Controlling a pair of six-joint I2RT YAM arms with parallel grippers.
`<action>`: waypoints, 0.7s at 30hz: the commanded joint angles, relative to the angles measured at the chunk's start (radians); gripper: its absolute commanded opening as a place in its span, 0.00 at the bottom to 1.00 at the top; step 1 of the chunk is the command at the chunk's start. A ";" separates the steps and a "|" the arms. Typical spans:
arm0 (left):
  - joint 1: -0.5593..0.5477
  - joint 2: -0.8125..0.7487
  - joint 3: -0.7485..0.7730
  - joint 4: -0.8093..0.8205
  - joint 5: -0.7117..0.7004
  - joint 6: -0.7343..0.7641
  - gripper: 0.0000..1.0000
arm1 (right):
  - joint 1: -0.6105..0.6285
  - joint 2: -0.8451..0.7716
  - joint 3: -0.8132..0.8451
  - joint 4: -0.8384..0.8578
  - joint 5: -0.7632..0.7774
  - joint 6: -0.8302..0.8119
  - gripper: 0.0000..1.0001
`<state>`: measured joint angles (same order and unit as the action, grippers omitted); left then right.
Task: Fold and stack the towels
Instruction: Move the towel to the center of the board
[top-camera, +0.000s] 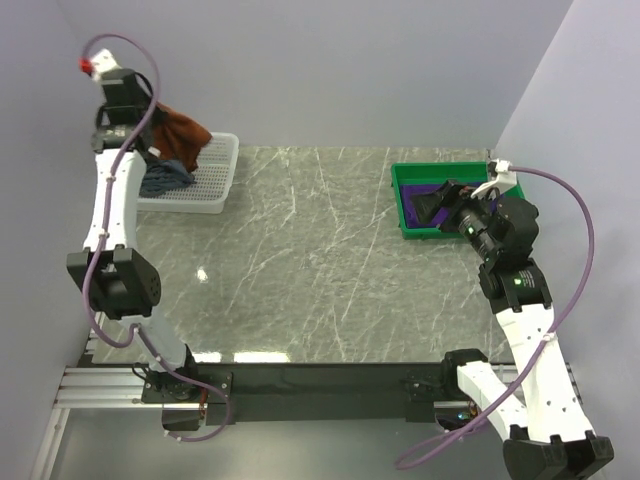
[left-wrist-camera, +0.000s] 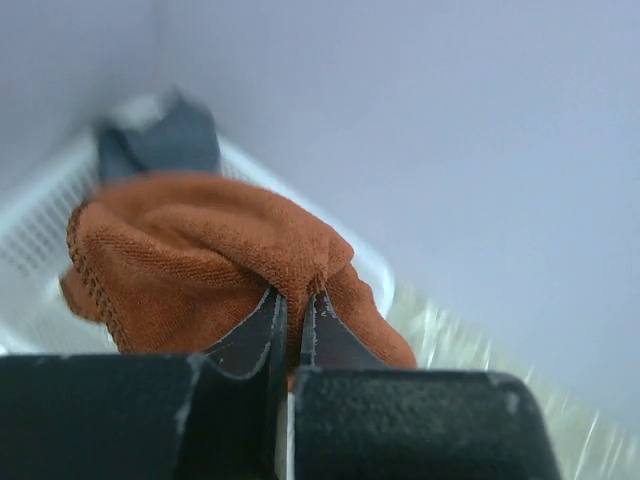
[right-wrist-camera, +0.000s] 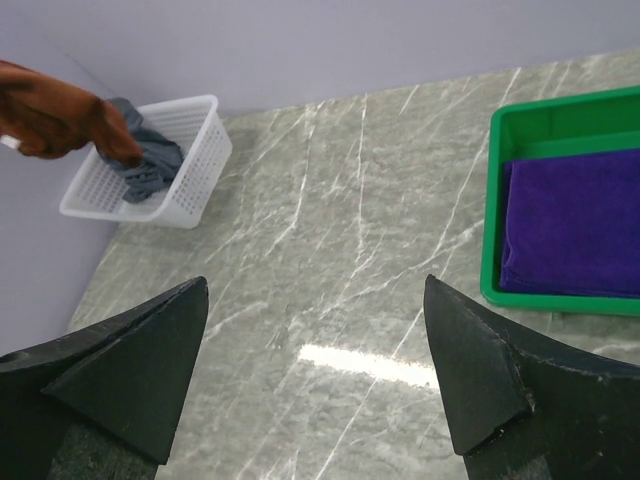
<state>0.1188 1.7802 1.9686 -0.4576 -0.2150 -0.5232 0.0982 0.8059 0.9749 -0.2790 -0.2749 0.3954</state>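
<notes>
My left gripper (left-wrist-camera: 295, 295) is shut on a fold of the rust-brown towel (left-wrist-camera: 200, 240). It holds that towel (top-camera: 183, 132) up in the air above the white basket (top-camera: 215, 185) at the far left. A grey-blue towel (top-camera: 165, 178) lies crumpled in the basket, also visible in the right wrist view (right-wrist-camera: 145, 165). A purple towel (right-wrist-camera: 575, 225) lies folded flat in the green tray (right-wrist-camera: 555, 110) at the far right. My right gripper (right-wrist-camera: 315, 285) hangs open over the table beside the tray, with nothing between its fingers.
The marble table top (top-camera: 310, 260) stretches between the basket and the green tray (top-camera: 410, 178). Lilac walls close in the back and both sides. The basket sits close against the left wall.
</notes>
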 joint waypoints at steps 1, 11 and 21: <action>-0.105 -0.034 -0.047 -0.021 0.078 0.048 0.01 | 0.015 -0.039 -0.010 0.011 -0.003 -0.006 0.94; -0.439 -0.215 -0.128 -0.082 0.201 -0.041 0.04 | 0.038 -0.089 -0.005 -0.046 -0.032 0.011 0.94; -0.803 -0.626 -0.917 0.013 0.226 -0.237 0.87 | 0.171 -0.080 -0.034 -0.207 -0.020 -0.030 0.93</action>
<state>-0.6006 1.2469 1.2369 -0.4637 0.0128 -0.6636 0.1959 0.7174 0.9585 -0.4171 -0.3130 0.3950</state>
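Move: The brown towel already hangs from the left fingers, high over the far left corner. The middle of the marble board, where it is to go, lies about 38 cm to that hand's right, 20 cm back and 36 cm below. The white basket is under this hand, some 5 cm left; the green tray stands about 40 cm to the right of the board's middle and 15 cm farther out. From the right hand the board's middle is roughly 22 cm left, 4 cm ahead and 35 cm below. Swing the left gripper fast to the right, about 32 cm, away from above the basket towards the board's middle, bending the path back (some 22 cm) and finally down. Turn the fingers some 50 degrees clockwise on the way, and open them late in the swing to let go of the brown towel. Draw the right gripper slightly back and left, fingers still wide open. ##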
